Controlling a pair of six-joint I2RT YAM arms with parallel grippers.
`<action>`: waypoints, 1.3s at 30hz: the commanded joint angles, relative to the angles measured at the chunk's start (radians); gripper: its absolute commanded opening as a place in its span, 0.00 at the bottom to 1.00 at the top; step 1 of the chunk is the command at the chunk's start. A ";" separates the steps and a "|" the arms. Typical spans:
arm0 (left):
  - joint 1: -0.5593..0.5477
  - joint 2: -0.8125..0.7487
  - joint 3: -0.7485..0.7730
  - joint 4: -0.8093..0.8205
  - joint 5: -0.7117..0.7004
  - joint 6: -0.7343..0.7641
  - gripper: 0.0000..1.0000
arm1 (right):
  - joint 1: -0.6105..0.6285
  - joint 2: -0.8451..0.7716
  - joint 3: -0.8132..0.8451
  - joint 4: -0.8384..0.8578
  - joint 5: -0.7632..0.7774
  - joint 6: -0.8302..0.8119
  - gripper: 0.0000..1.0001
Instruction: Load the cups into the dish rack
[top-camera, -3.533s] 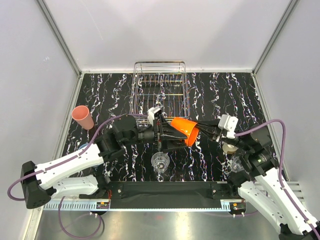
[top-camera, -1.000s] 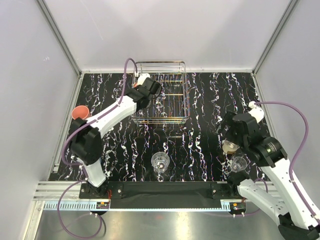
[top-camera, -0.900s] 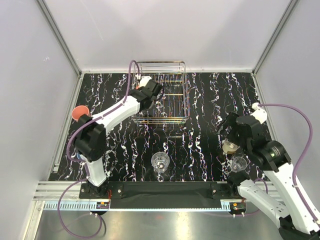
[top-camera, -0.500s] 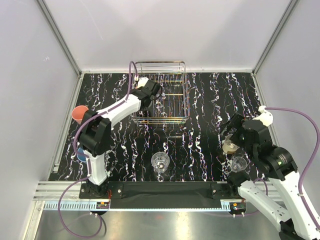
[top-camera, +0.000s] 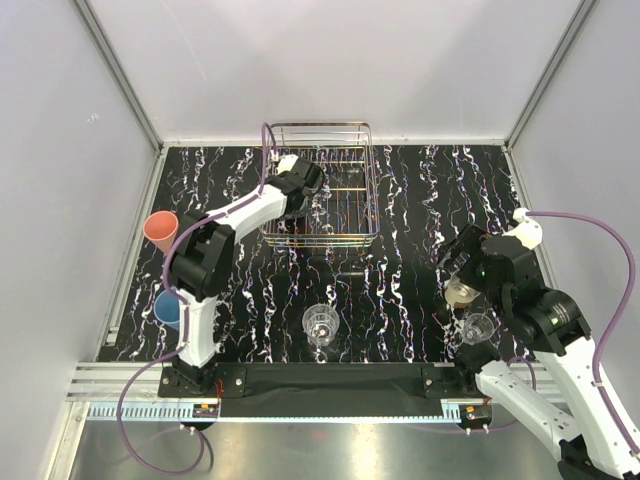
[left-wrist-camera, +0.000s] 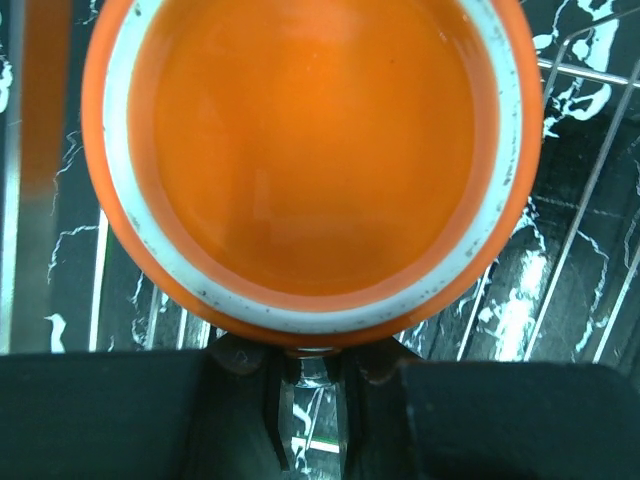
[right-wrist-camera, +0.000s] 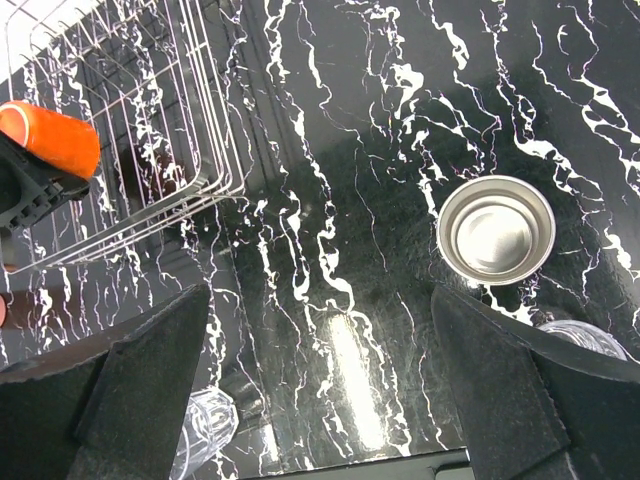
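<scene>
The orange mug (left-wrist-camera: 310, 150) fills the left wrist view, base toward the camera. My left gripper (left-wrist-camera: 310, 362) is shut on its near side. From the right wrist view the orange mug (right-wrist-camera: 45, 138) sits low inside the dish rack (right-wrist-camera: 190, 130) at its left side. I cannot tell if it rests on the wires. In the top view the left gripper (top-camera: 298, 186) covers it. My right gripper (right-wrist-camera: 320, 293) hangs open over bare table. A metallic cup (right-wrist-camera: 495, 228) lies just right of it and a clear glass (right-wrist-camera: 200, 425) to its left.
A salmon tumbler (top-camera: 160, 228) and a light blue cup (top-camera: 167, 308) stand at the table's left edge. One clear glass (top-camera: 320, 325) is near the front middle. Another clear glass (top-camera: 478, 326) sits by the metallic cup (top-camera: 460, 292), under the right arm. White walls close in the table.
The left gripper has carried the orange mug from mid-table into the rack and is still moving there. Its rear links have folded up, uncovering the blue cup. The right arm drew back right.
</scene>
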 joint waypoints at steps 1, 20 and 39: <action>0.005 0.023 0.079 0.072 -0.031 0.004 0.00 | 0.006 0.015 -0.011 0.041 0.015 -0.004 1.00; 0.024 0.063 0.141 0.021 0.041 -0.015 0.64 | 0.006 0.026 -0.004 0.032 0.009 -0.008 1.00; -0.019 -0.523 -0.109 0.026 0.305 -0.058 0.70 | 0.006 0.058 -0.030 0.009 -0.358 -0.047 1.00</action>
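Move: The left hand already holds the upside-down orange cup by its handle, the cup's middle about 5 cm ahead of the fingers and level. Its spot in the dish rack is about 7 cm ahead, 1 cm right and 1 cm below; the rack's middle is some 12 cm ahead, 8 right, 3 below. The pink cup stands roughly 33 cm left, 4 back, 2 below. From the right hand the spot is about 31 cm ahead, 39 left, 19 below. Still pinching the orange cup's handle, the left hand eases about 2 cm forward and a little right with a slight dip, then opens and lets go. It backs off some 6 cm while rising about 16 cm, rolling left side down and tipping its fingers upward. Late on, the open, empty right hand swings about 5 cm left, turning some 15 degrees counter-clockwise. ##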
